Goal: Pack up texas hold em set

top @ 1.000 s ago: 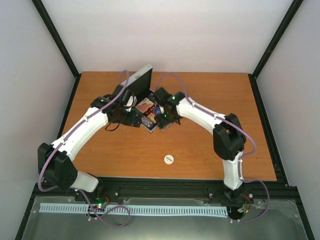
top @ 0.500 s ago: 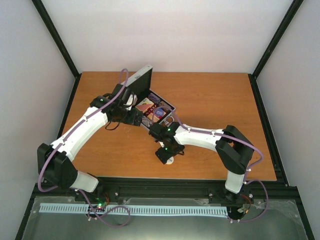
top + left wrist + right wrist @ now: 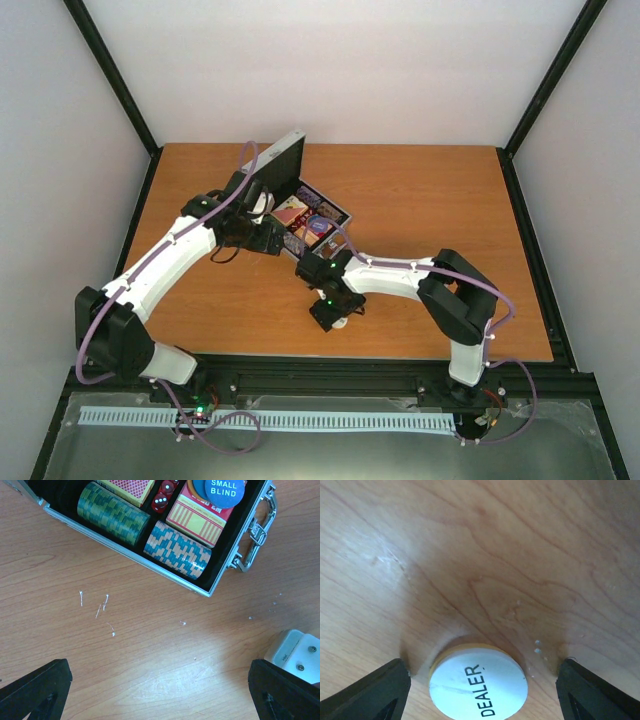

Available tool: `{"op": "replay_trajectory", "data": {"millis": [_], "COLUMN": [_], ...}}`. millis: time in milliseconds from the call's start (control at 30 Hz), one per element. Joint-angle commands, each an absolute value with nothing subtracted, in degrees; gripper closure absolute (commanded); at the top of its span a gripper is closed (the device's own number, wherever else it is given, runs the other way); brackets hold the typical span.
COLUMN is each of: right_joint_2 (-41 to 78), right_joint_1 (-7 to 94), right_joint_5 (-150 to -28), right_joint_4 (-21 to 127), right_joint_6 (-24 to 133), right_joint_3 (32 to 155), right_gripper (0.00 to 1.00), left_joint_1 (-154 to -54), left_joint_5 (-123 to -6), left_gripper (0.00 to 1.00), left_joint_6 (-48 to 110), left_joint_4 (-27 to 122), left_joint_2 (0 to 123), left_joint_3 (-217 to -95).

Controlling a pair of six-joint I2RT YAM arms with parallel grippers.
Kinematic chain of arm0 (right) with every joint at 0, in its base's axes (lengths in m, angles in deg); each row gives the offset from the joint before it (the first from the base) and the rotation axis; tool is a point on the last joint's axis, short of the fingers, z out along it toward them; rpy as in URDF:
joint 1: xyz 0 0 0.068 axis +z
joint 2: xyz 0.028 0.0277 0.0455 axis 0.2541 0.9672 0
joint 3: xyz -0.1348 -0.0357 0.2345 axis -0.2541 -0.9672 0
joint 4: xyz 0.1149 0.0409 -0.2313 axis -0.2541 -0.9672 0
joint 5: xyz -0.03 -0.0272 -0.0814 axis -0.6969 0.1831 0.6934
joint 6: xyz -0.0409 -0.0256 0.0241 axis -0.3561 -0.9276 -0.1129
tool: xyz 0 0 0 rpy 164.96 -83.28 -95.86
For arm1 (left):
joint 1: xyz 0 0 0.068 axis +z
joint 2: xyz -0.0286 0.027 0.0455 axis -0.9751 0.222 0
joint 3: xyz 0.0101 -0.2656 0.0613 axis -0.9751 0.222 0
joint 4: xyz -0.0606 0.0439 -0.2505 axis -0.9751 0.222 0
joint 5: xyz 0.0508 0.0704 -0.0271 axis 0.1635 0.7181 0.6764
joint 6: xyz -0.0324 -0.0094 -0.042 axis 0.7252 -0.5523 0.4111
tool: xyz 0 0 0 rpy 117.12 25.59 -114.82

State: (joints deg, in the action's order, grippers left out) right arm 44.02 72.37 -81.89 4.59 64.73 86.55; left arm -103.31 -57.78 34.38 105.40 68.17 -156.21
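Note:
The silver case [image 3: 342, 213] of the texas hold em set lies open at the table's back middle, its lid [image 3: 278, 165] raised. In the left wrist view its black tray [image 3: 125, 550] holds a green chip stack [image 3: 112, 514], a blue-tan chip stack [image 3: 177, 550], red dice [image 3: 161, 500], a red-orange card deck [image 3: 202, 517] and a blue "SMALL BLIND" disc [image 3: 223, 490]. My left gripper [image 3: 160, 690] hangs open over bare wood beside the case. A white "DEALER" disc [image 3: 478, 685] lies flat on the table. My right gripper [image 3: 482, 680] straddles it, open, with a gap on each side.
The case handle [image 3: 257, 535] sticks out toward the right arm. A white part of an arm [image 3: 295, 650] shows at the left wrist view's lower right. The black frame rail [image 3: 330, 365] runs along the table's near edge, close to my right gripper [image 3: 333, 316].
My right arm has swung from the case down to the near middle of the table and lowered over the white disc, jaws narrowing a little. The left arm has stayed put.

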Motion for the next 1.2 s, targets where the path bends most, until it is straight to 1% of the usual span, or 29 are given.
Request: {"op": "replay_trajectory", "data": {"millis": [0, 167, 267, 467, 633, 700, 767, 1000, 1167], "right_joint_2": [44.83, 44.98, 45.82, 45.94, 45.49, 45.22, 44.89, 44.13, 44.91], "right_joint_1": [72.99, 72.95, 72.99, 72.99, 72.97, 72.99, 72.99, 72.30, 69.84], "right_joint_5": [-82.53, -83.13, -82.42, -82.58, -81.81, -81.35, -80.55, -77.47, -77.10], "right_joint_4": [5.64, 7.23, 7.33, 6.61, 5.29, 4.46, 3.33, 0.25, -0.45], "right_joint_6": [65.41, 65.87, 65.60, 65.84, 65.99, 66.04, 66.01, 65.05, 63.53], "right_joint_3": [84.73, 82.61, 82.39, 83.18, 84.46, 85.57, 86.97, 92.27, 95.43], "right_gripper": [0.21, 0.23, 0.27, 0.46, 0.52, 0.53, 0.56, 0.57, 0.57], "left_joint_1": [-102.84, -102.84, -102.84, -102.84, -102.84, -102.84, -102.84, -102.85, -102.84], "left_joint_5": [-57.48, -56.97, -57.04, -56.78, -56.50, -56.30, -56.17, -56.04, -55.90], "left_gripper": [0.00, 0.00, 0.00, 0.00, 0.00, 0.00, 0.00, 0.00, 0.00], "left_joint_6": [33.77, 33.19, 32.99, 32.45, 32.17, 32.18, 32.07, 32.40, 32.74], "left_joint_4": [105.13, 105.11, 105.10, 105.11, 105.12, 105.10, 105.09, 105.01, 104.99], "left_joint_2": [67.09, 67.91, 68.19, 68.71, 68.77, 68.68, 68.58, 67.98, 67.71], "left_joint_3": [-156.48, -156.58, -156.58, -156.54, -156.42, -156.41, -156.34, -156.06, -155.81]}}
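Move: Right between the right hand's open fingers sits the dealer button, flat on the table and only about 1 cm below the fingertips' midpoint. The open case is centred roughly 22 cm ahead of that hand and 6 cm left, its handle about 16 cm ahead and 1 cm left; the small blind button lies inside, some 21 cm ahead and 5 cm left. From the left hand, the dealer button is about 12 cm back, 13 cm right and 16 cm below. Settling a last half centimetre down over the dealer button, the right hand closes its fingers from wide to about half open, pinching the button by opposite sides of its rim. Holding that grip, it then rises some 3 cm while heading forward about 2.5 cm and slightly left, towards the open case. ##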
